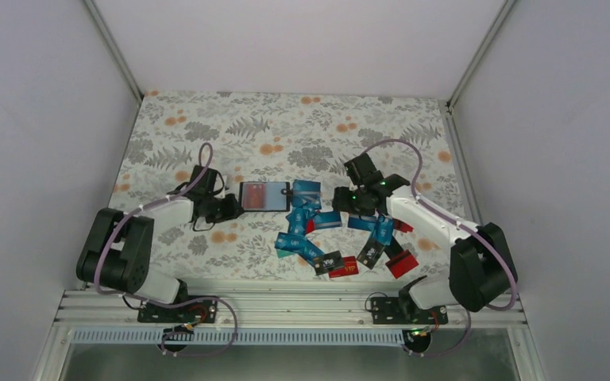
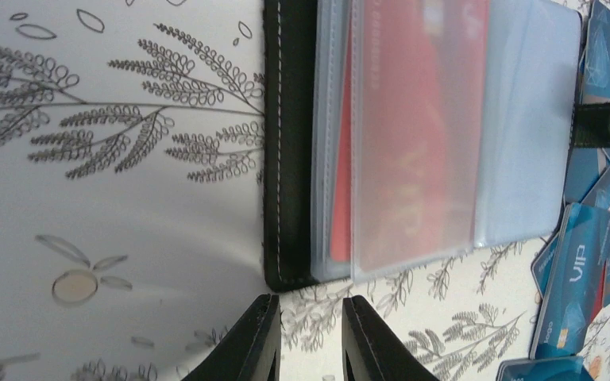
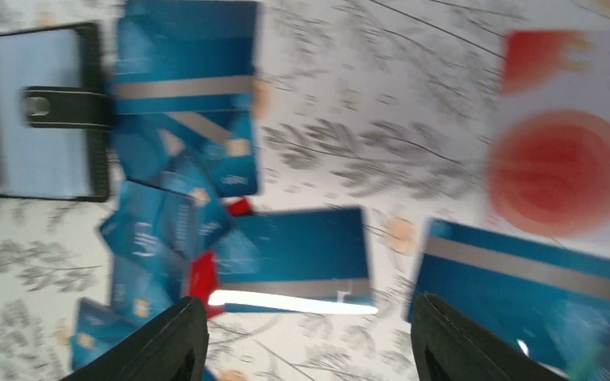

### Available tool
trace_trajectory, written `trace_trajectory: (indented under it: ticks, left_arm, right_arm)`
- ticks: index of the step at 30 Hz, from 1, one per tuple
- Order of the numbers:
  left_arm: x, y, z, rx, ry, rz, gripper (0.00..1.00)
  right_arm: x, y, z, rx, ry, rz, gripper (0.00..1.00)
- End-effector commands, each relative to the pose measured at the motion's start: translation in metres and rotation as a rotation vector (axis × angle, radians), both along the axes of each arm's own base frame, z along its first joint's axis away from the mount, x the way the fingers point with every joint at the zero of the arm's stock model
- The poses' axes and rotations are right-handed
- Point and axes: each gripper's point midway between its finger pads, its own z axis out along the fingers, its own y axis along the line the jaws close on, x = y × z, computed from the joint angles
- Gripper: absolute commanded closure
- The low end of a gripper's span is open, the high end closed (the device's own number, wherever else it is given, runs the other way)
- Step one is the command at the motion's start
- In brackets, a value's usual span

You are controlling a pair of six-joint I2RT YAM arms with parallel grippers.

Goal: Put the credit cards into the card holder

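Observation:
The card holder [image 1: 264, 196] lies open on the floral cloth, its clear sleeves up and a red card [image 2: 413, 135] inside one. My left gripper [image 1: 234, 208] sits at its left edge. In the left wrist view the fingertips [image 2: 310, 317] stand a little apart just below the holder's black corner [image 2: 290, 270], with only cloth between them. The credit cards [image 1: 318, 230], mostly blue with some red and black, lie scattered to the right of the holder. My right gripper [image 1: 348, 198] hovers wide open over them. A blue card [image 3: 294, 254] lies beyond its empty fingertips [image 3: 310, 325]. The holder's strap [image 3: 63, 107] shows at the upper left.
White enclosure walls stand on the left, back and right of the table. A metal rail [image 1: 286, 305] with both arm bases runs along the near edge. More cards [image 1: 401, 262] lie close to the right arm's base.

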Motion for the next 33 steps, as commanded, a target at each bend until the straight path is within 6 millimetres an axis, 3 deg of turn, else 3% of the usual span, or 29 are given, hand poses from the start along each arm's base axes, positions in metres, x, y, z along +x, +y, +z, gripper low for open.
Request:
trace_trajectory:
  ticks: [1,7,13,20,33]
  left_arm:
    - [-0.008,0.009,0.014,0.067,-0.012,0.038,0.79]
    - [-0.001,0.008,0.041,0.095,-0.089,0.056,0.78]
    - [0.002,0.003,0.049,0.095,-0.124,0.03,0.78]
    - [0.003,0.0,0.051,0.088,-0.147,0.002,0.78]
    - [0.001,-0.006,0.045,0.054,-0.147,-0.024,0.79]
  right_arm:
    - [-0.016,-0.052,-0.007,-0.152,0.037,-0.165,0.32]
    - [-0.032,-0.084,-0.014,-0.233,0.117,-0.304,0.22]
    - [-0.072,-0.083,-0.039,-0.224,0.33,-0.343,0.02]
    - [-0.098,-0.08,-0.059,-0.193,0.455,-0.377,0.0]
    - [-0.117,-0.1,-0.084,-0.219,0.546,-0.491,0.05]
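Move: Behind and to the right of the right hand lies the black card it heads for, about 12 cm back, 9 cm right and 10 cm below. Around it, from the same hand: a blue card on a teal one some 6 cm back and 12 cm right, the red VIP card 16 cm back and 1 cm right, a plain red card 15 cm back and 18 cm right. From the left hand, that black card is roughly 38 cm right and 12 cm back; the card holder's middle is 7 cm right, 5 cm ahead. Swinging back towards the base, the empty right hand first slips right, then draws back and sinks, some 11 cm back, 9 cm right and 8 cm down in all, to come low over the black card. On the way its fingers spread from about two-thirds to nearly full, and the wrist tips steeper by about 30 degrees while turning clockwise. The left hand rises about 4 cm from beside the holder's near left corner, then hovers, fingers still nearly shut. ##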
